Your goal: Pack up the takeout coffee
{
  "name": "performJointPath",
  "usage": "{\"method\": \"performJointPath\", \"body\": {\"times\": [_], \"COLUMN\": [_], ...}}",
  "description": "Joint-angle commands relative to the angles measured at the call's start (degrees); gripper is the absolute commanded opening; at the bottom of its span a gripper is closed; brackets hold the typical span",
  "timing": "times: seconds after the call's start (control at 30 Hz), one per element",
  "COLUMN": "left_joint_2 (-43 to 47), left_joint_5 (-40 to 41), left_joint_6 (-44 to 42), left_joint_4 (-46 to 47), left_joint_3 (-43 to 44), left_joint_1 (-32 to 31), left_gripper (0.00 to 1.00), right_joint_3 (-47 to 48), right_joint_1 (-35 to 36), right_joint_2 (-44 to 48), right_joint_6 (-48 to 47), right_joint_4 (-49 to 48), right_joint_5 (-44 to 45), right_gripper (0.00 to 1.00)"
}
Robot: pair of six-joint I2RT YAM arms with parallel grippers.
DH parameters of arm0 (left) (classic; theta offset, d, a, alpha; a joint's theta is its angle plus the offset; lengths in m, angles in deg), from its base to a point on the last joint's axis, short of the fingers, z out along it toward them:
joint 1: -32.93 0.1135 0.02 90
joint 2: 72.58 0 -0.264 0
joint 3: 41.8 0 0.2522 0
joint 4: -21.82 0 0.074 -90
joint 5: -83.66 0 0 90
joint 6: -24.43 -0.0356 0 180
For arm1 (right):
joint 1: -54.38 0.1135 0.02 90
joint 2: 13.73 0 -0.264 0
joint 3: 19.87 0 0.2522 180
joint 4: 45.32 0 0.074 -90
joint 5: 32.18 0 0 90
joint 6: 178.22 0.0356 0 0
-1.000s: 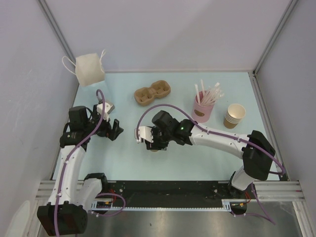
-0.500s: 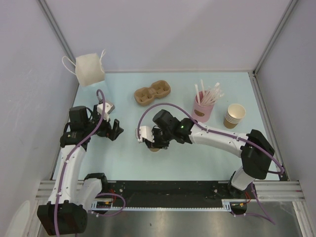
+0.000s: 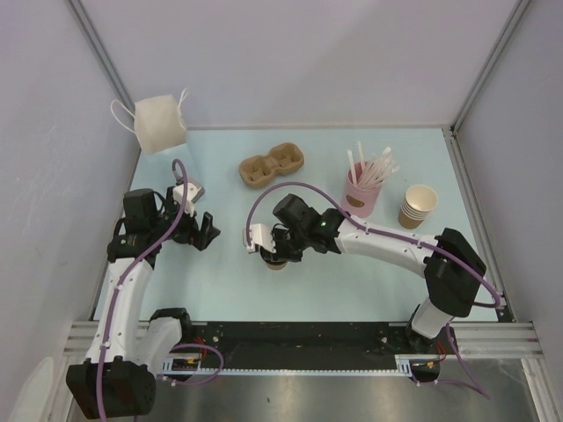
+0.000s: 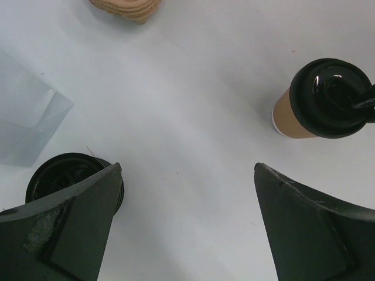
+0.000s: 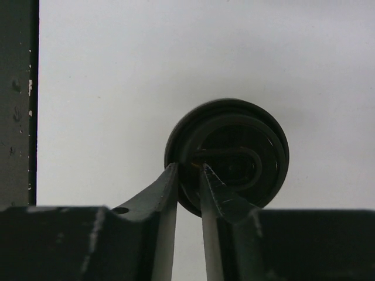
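Observation:
The takeout coffee [image 4: 319,102] is a tan kraft cup with a black lid on it, standing upright on the pale table. In the top view the right arm hides most of the cup [image 3: 277,263]. My right gripper [image 5: 188,170] comes down on it from above. One finger is outside the lid [image 5: 234,153] and the other is on its top, so the near rim is pinched between them. My left gripper [image 4: 187,175] hangs open over bare table to the cup's left and holds nothing.
A short stack of black lids [image 4: 55,175] sits by my left finger, with a white paper bag [image 3: 160,123] behind it. A brown two-cup carrier [image 3: 272,164], a pink cup of straws [image 3: 362,195] and nested tan cups [image 3: 419,205] stand further back.
The right gripper's jaws have narrowed onto the lid's rim, and that wrist has shifted slightly right. The left arm has not moved.

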Motion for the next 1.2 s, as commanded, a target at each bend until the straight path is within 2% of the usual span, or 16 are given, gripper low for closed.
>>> {"method": "performJointPath", "body": {"times": [0.0, 0.13, 0.3, 0.77, 1.17], "left_joint_2": [0.05, -0.12, -0.12, 0.58, 0.58], "left_joint_5": [-0.69, -0.60, -0.42, 0.10, 0.89], "left_joint_6": [0.67, 0.58, 0.58, 0.84, 1.02], "left_joint_4": [1.39, 1.39, 1.47, 1.65, 2.09], "left_joint_3": [-0.63, -0.71, -0.80, -0.80, -0.89], "left_joint_1": [0.35, 0.52, 0.43, 0.52, 0.52], "left_gripper": [1.00, 1.00, 1.00, 0.99, 0.99], "right_joint_3": [-0.16, -0.16, -0.16, -0.25, -0.16], "right_joint_1": [0.36, 0.45, 0.62, -0.96, -5.87], "right_joint_2": [-1.12, -1.12, -0.51, 3.62, 7.92], "right_joint_6": [-0.31, -0.40, -0.14, 0.92, 2.68], "right_joint_4": [0.62, 0.71, 0.71, 0.88, 0.98], "right_joint_5": [-0.82, -0.73, -0.21, -0.11, -3.72], "right_gripper": [0.21, 0.09, 0.00, 0.00, 0.00]}}
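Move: My right hand is already at the near part of the black lid on the coffee cup. The cup's middle is about 2 cm ahead, 1 cm left and 5 cm below my fingertips. The spare lids stand some 24 cm left and 7 cm farther out. The cup tray is about 27 cm ahead and 3 cm left, the straw holder 17 cm ahead and 19 cm right. From my left hand, the cup is roughly 18 cm right, 5 cm back and 12 cm below. With my right hand almost in place, I finish closing the fingers and pinch the near part of the black lid. I hold there briefly, then raise the lidded cup by the lid about 3 cm, carrying it some 2 cm to the right and 2 cm forward towards the straw holder, with hardly any wrist turn. ##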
